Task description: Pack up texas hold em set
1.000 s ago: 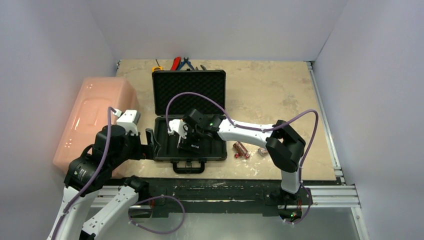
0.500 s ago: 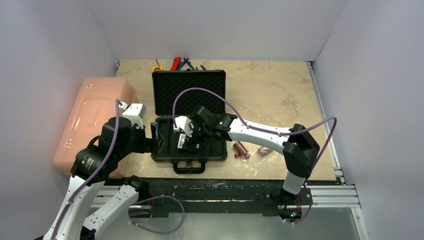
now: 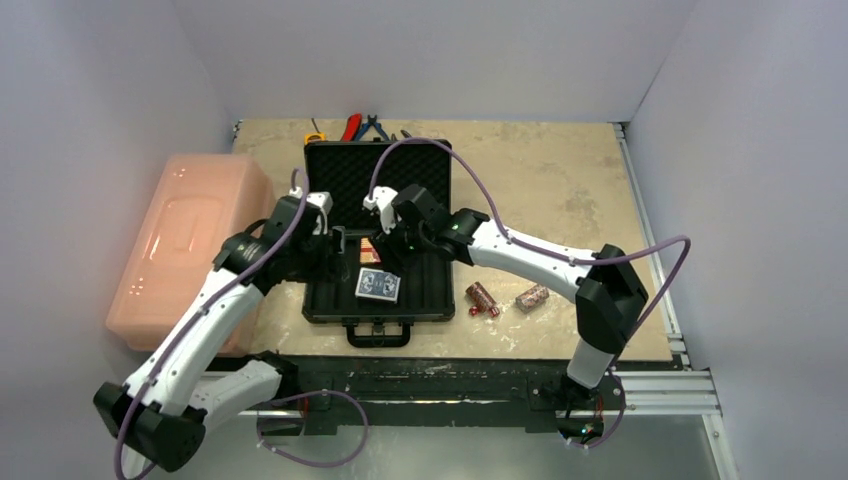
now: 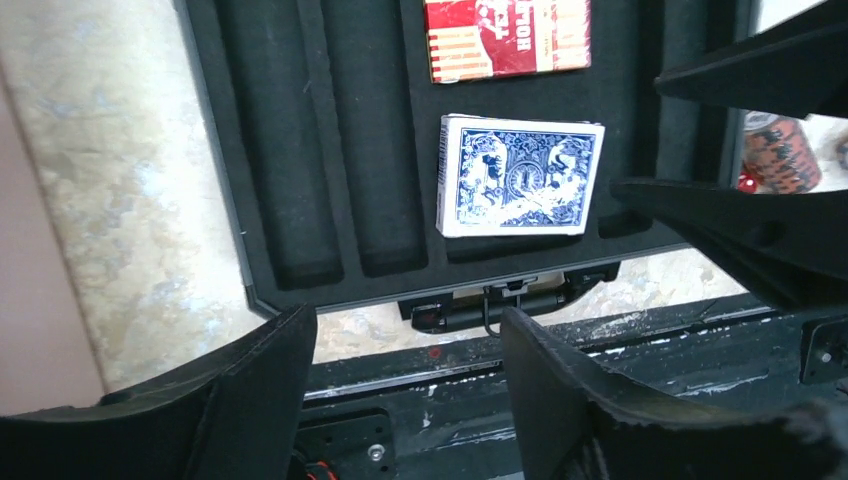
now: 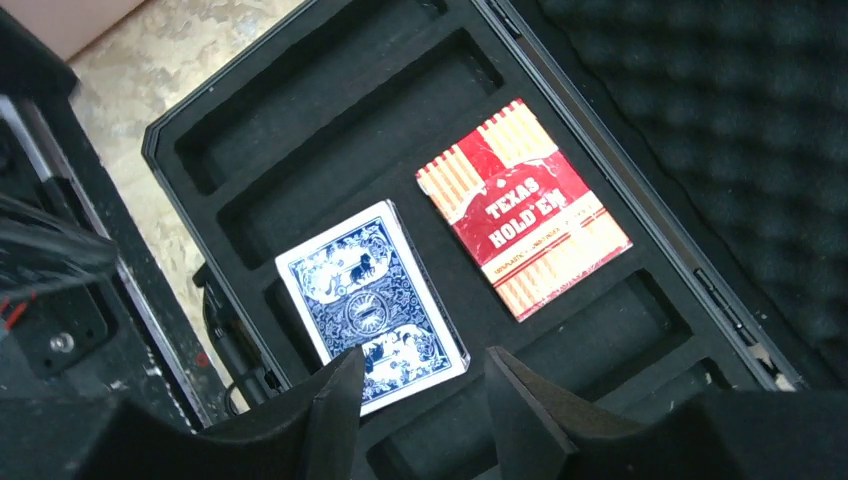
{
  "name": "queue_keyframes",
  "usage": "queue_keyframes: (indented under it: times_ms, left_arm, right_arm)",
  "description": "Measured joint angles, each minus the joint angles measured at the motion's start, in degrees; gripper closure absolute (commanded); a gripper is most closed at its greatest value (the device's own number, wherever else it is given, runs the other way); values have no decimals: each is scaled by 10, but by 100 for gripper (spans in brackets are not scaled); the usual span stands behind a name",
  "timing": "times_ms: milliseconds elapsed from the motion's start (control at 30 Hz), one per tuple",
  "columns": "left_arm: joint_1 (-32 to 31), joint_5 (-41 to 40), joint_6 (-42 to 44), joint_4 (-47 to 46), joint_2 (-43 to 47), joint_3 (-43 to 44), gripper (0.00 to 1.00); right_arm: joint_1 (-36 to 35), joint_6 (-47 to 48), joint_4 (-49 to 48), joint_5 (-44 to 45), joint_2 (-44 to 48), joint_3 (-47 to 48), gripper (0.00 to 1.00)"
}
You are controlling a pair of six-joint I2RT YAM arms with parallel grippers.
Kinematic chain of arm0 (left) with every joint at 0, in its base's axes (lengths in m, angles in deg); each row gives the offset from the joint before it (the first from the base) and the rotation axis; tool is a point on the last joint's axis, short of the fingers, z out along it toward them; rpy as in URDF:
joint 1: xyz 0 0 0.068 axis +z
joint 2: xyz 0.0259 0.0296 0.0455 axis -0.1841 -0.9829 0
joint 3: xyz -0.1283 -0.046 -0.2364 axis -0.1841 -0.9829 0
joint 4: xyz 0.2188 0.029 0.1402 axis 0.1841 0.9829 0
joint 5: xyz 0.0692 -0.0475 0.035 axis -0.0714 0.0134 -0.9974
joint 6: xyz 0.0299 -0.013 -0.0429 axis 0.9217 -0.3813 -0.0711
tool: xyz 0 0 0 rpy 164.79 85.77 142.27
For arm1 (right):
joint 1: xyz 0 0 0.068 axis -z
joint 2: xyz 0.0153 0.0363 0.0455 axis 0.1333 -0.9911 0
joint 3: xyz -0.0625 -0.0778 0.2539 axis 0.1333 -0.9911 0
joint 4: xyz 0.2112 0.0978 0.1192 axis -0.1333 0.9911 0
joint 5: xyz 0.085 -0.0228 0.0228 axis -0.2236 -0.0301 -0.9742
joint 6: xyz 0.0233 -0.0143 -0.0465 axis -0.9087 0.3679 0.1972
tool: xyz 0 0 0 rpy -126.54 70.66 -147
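Observation:
The black case (image 3: 427,292) lies open, its foam-lined lid (image 3: 345,178) standing up behind it. A blue card deck (image 3: 378,285) rests in the foam tray near the handle (image 3: 377,333). In the wrist views the blue deck (image 5: 370,300) lies beside a red deck (image 5: 522,205) marked Texas Hold'em. My left gripper (image 4: 405,330) hovers open above the tray's front left, holding nothing. My right gripper (image 5: 425,365) hangs open above the blue deck's far right corner, also holding nothing. Two reddish chip rolls (image 3: 482,296) (image 3: 532,297) and two red dice (image 3: 473,311) lie on the table right of the case.
A large pink translucent bin (image 3: 185,240) stands left of the case, against the left arm. Pliers and a yellow tape measure (image 3: 350,128) lie behind the lid. Both grippers crowd together over the case. The table's front rail (image 3: 450,385) runs along the near edge.
My left gripper has come down lower over the case's left side. My right gripper has lifted back toward the lid, uncovering the blue deck lying in the tray.

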Motion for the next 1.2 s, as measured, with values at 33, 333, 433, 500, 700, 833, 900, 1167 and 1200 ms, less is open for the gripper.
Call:
queue_keyframes:
  times_ms: [33,333,433,500,700,833,900,1167,1200]
  left_arm:
    - [0,3,-5,-7,-16,-5,41]
    - [1,35,-45,-65,-90,-46,52]
    - [5,41,-51,-76,-95,-62,54]
    - [9,44,-58,-85,-96,-74,55]
    - [19,52,-61,-93,-90,-99,57]
    - [20,53,-61,-93,-76,-105,58]
    - [20,55,-61,-92,-62,-107,58]
    - [20,56,-58,-78,34,-116,56]
    - [20,56,-58,-75,51,-119,55]
  right_arm:
    - [4,-16,0,1,-5,3,54]
    - [9,-97,-4,2,-70,34,72]
    - [9,-117,-7,2,-83,36,75]
    - [9,-129,-10,1,-88,37,77]
    - [9,-146,-18,-2,-105,52,79]
    - [9,-149,-25,-7,-122,72,79]
    - [9,-149,-26,-12,-127,78,79]
    - [9,-145,-26,-16,-152,111,79]
    - [9,-145,-26,-16,-156,114,79]
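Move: The blue card deck, lying a bit crooked in the case's near slot, is some 3 cm back, 2 cm left and 8 cm below the right hand; the red Texas Hold'em box is about 4 cm ahead, 2 cm left and equally low. From the left hand the deck is roughly 5 cm ahead, 7 cm right and 11 cm down, with the case handle about 10 cm nearer than the deck. Right hand sinks, closing, then edges left-forward above the deck's corner; left hand dips about 7 cm, half-rises. ##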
